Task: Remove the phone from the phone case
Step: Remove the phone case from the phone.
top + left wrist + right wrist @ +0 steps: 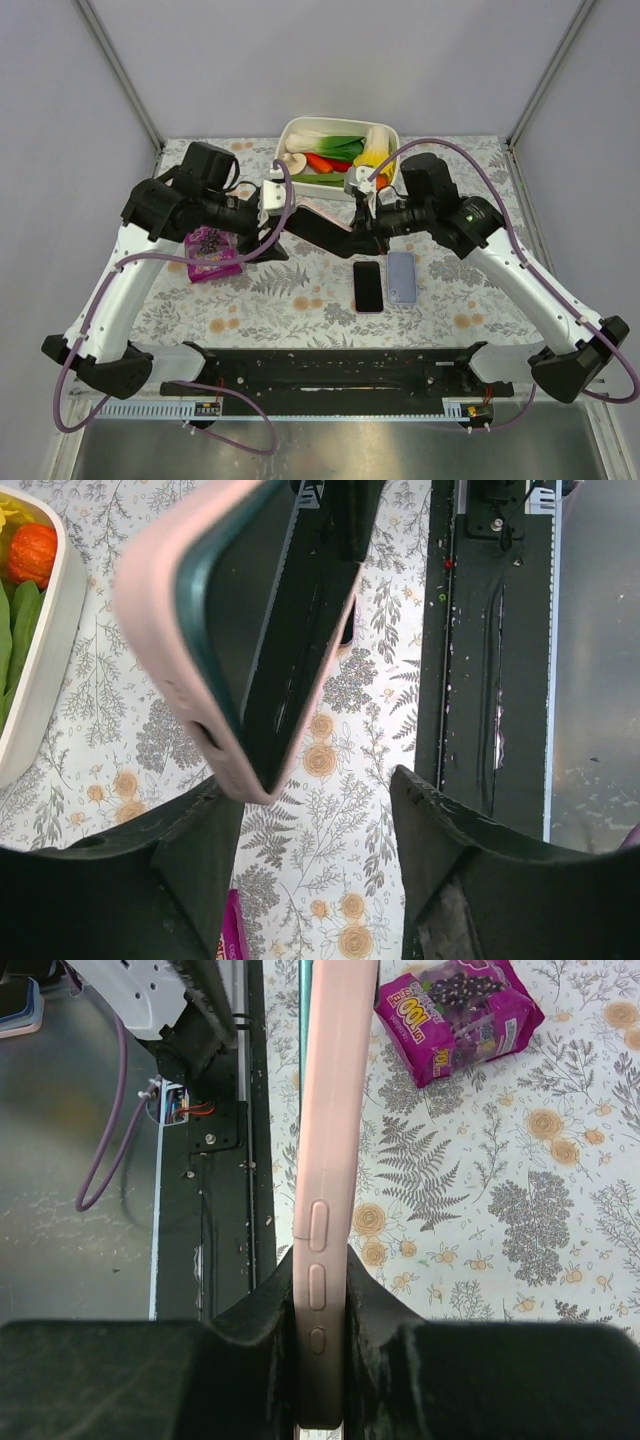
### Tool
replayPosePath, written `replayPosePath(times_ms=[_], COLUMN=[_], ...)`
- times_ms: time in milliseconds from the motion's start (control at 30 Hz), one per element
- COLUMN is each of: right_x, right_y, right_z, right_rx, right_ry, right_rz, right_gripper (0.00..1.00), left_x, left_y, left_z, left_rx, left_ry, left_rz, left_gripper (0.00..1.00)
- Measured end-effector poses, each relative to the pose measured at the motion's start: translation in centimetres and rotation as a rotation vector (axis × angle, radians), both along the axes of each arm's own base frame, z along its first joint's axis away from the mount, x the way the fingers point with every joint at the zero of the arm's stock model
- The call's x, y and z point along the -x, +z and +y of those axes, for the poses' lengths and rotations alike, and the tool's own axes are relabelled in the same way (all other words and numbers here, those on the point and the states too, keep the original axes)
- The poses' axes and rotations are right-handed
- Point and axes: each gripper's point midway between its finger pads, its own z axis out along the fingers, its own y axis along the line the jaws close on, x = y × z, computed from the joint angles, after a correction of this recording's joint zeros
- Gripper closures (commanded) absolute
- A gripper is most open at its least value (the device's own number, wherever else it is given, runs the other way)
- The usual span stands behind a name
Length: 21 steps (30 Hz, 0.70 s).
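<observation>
My right gripper [320, 1260] is shut on the side edges of a pink phone case [330, 1100], which it holds on edge above the floral cloth. Inside the case sits a dark phone [235, 610] with a teal rim, and that rim shows beside the case's far end. From above, the case [316, 209] hangs between my two arms at mid-table, with my right gripper [358, 235] on its right end. My left gripper [312, 785] is open. The case's lower corner [240, 775] dips between its fingers, close to the left finger [190, 850]. From above, my left gripper [283, 222] is at the case's left end.
A white tub [292, 128] of toy vegetables stands at the back. A purple snack bag [210, 250] lies to the left under my left arm. A second black phone [368, 286] and a lilac case [401, 277] lie flat on the cloth. A black rail [330, 370] runs along the near edge.
</observation>
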Motion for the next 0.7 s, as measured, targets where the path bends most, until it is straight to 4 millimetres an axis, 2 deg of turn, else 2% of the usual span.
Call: replayPosePath(times_ms=[167,367,433,500,567,700], right_x=[0.44,0.84,0.85,0.84,0.81,1.03], right_y=[0.01,-0.22,-0.34,-0.39,-0.39,-0.38], right_z=[-0.38,-0.70,-0.71,-0.72,-0.72,-0.72], right_rx=[0.000,0.004,0.006,0.007,0.007,0.004], right_ry=[0.008,0.017,0.018,0.020,0.023,0.034], right_rz=[-0.018,-0.028,-0.029,-0.031,-0.038,-0.035], right_gripper=[1.00,1.00,1.00,1.00,1.00,1.00], left_x=[-0.86,-1.05,-1.03,-0.99,-0.87,-0.41], left_y=[0.02,0.67,0.70,0.69,0.68,0.70], left_z=[-0.54,-0.77,-0.79,-0.79,-0.80,-0.88], left_rx=[0.010,0.030,0.031,0.032,0.033,0.042], left_ry=[0.007,0.014,0.013,0.015,0.014,0.001], left_rz=[-0.005,-0.014,-0.014,-0.009,-0.002,0.017], left_gripper=[0.49,0.76,0.78,0.84,1.00,1.00])
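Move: The near end of the cased phone sits just in front of the left hand's open fingers; its middle is about 9 cm to that hand's right, 3 cm ahead and a touch higher. On the table some 33 cm below, from the left hand, the dark phone lies about 4 cm ahead and 20 cm right, the blue case about 6 cm ahead and 30 cm right. The right hand already holds the far end, the cased phone's middle about 7 cm to its left and 1 cm ahead. The left hand eases about 1 cm forward, with a little drift right and up, while its fingers close from roughly two-thirds open to a narrow gap and pinch the free end of the pink case, then it creeps slightly back with the grip on. The right hand keeps its pinch on the other end and brings the cased phone about 1 cm back and slightly to the right, sinking a touch, with hardly any turn in either wrist. ##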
